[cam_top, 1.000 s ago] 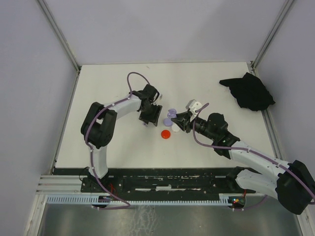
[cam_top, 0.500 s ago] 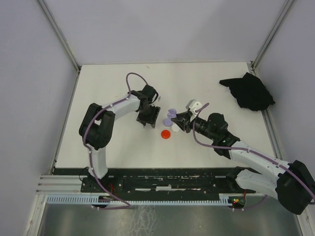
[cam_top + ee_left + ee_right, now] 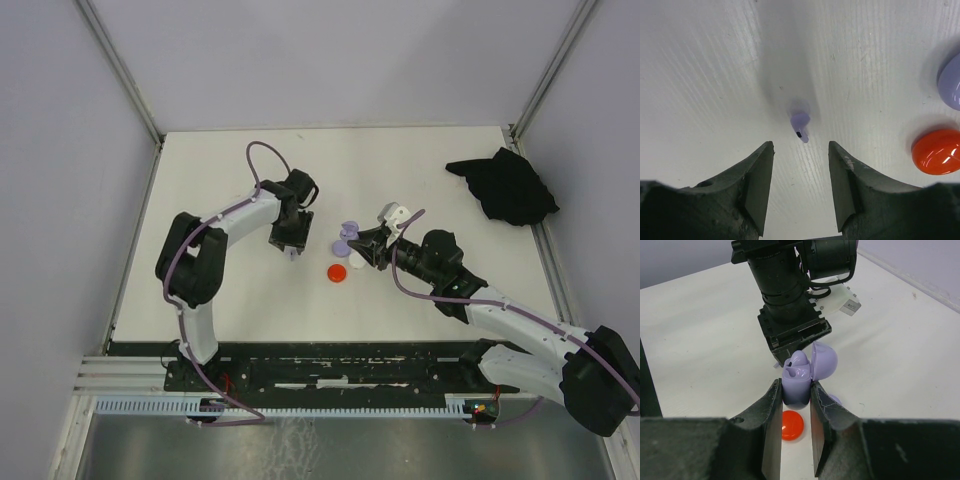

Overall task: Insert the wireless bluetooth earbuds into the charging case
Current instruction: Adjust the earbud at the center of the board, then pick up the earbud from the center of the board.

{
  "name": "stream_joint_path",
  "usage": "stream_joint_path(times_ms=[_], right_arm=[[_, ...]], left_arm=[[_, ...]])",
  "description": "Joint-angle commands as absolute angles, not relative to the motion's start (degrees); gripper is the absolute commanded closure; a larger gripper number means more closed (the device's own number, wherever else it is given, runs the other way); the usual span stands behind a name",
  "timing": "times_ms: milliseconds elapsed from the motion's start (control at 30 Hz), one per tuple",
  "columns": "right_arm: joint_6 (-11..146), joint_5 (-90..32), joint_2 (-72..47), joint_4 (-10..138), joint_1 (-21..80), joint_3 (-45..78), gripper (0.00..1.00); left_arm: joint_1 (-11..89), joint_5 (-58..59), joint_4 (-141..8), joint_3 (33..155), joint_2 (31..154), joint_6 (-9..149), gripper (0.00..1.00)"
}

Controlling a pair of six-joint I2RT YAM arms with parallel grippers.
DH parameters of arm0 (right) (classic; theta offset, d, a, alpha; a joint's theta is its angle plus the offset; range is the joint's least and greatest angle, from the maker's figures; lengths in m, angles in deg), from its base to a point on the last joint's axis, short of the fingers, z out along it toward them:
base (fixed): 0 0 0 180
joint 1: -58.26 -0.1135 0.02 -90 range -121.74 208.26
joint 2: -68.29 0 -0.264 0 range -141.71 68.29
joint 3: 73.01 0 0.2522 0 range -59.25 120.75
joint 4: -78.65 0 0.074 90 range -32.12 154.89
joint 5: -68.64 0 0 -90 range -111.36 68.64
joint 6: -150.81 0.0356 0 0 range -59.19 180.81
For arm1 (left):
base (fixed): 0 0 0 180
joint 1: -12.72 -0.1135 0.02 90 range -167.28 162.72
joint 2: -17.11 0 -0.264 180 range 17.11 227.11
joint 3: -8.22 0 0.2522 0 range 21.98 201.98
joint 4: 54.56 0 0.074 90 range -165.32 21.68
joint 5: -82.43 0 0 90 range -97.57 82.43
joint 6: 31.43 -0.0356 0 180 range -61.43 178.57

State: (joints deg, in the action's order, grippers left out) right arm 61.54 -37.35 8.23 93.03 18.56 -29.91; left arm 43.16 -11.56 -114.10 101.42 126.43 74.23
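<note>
A lilac earbud lies on the white table, just ahead of my left gripper, which is open with nothing between its fingers. From above, the left gripper points down at that earbud. My right gripper is shut on the lilac charging case and holds it upright, its lid hinged open. A lilac earbud looks seated in the case's top. The right gripper and case are right of the left gripper.
A red round disc and a white disc lie on the table below the case. In the left wrist view the red disc and a lilac disc sit at the right. A black cloth lies far right.
My left arm has swung slightly left and away from the case, and its jaws have narrowed a little. The right arm and the case have not moved.
</note>
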Motion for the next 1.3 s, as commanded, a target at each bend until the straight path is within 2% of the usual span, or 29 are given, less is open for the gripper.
stream_joint_path(times_ms=[0, 200, 467, 633, 900, 1267], right_arm=[[61.9, -37.5, 8.7, 95.2, 18.3, -28.3, 0.98], [61.8, -37.4, 9.0, 95.1, 18.3, -28.7, 0.98], [61.9, -37.5, 8.9, 95.1, 18.4, -28.7, 0.98], [61.4, -37.4, 9.2, 94.8, 18.4, -28.7, 0.98], [60.3, -37.9, 8.8, 95.0, 18.3, -28.1, 0.98], [59.7, -39.9, 7.0, 100.2, 18.3, -27.0, 0.98]], left_arm=[[42.7, -14.1, -114.6, 104.7, 128.5, 77.2, 0.47], [42.6, -13.4, -113.9, 105.8, 131.0, 77.6, 0.57], [42.6, -12.6, -112.3, 105.5, 133.1, 77.9, 0.63], [42.7, -12.1, -111.0, 103.3, 132.5, 78.2, 0.74], [42.7, -13.3, -107.5, 98.7, 123.4, 77.5, 0.79], [44.5, -13.3, -100.5, 99.3, 102.4, 72.7, 0.80]])
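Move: The loose purple earbud lies on the table almost under the left fingertips, some 1 cm ahead of that hand and 3 cm below it, between the open fingers. From the earbud, the red case sits about 10 cm to the right and 4 cm nearer the base; the closed purple case is about 11 cm right and 2 cm farther out. From the right hand, holding the open purple case, the earbud lies roughly 6 cm ahead, 13 cm left and 19 cm below. The purple earbud is pinched between the left fingertips: that hand sinks about 2.5 cm straight onto it, easing slightly forward, closes, then lifts roughly 11 cm, speeding up, while the fingertips swing forward some 20 degrees. The right hand stays put, keeping its hold on the open purple case. ##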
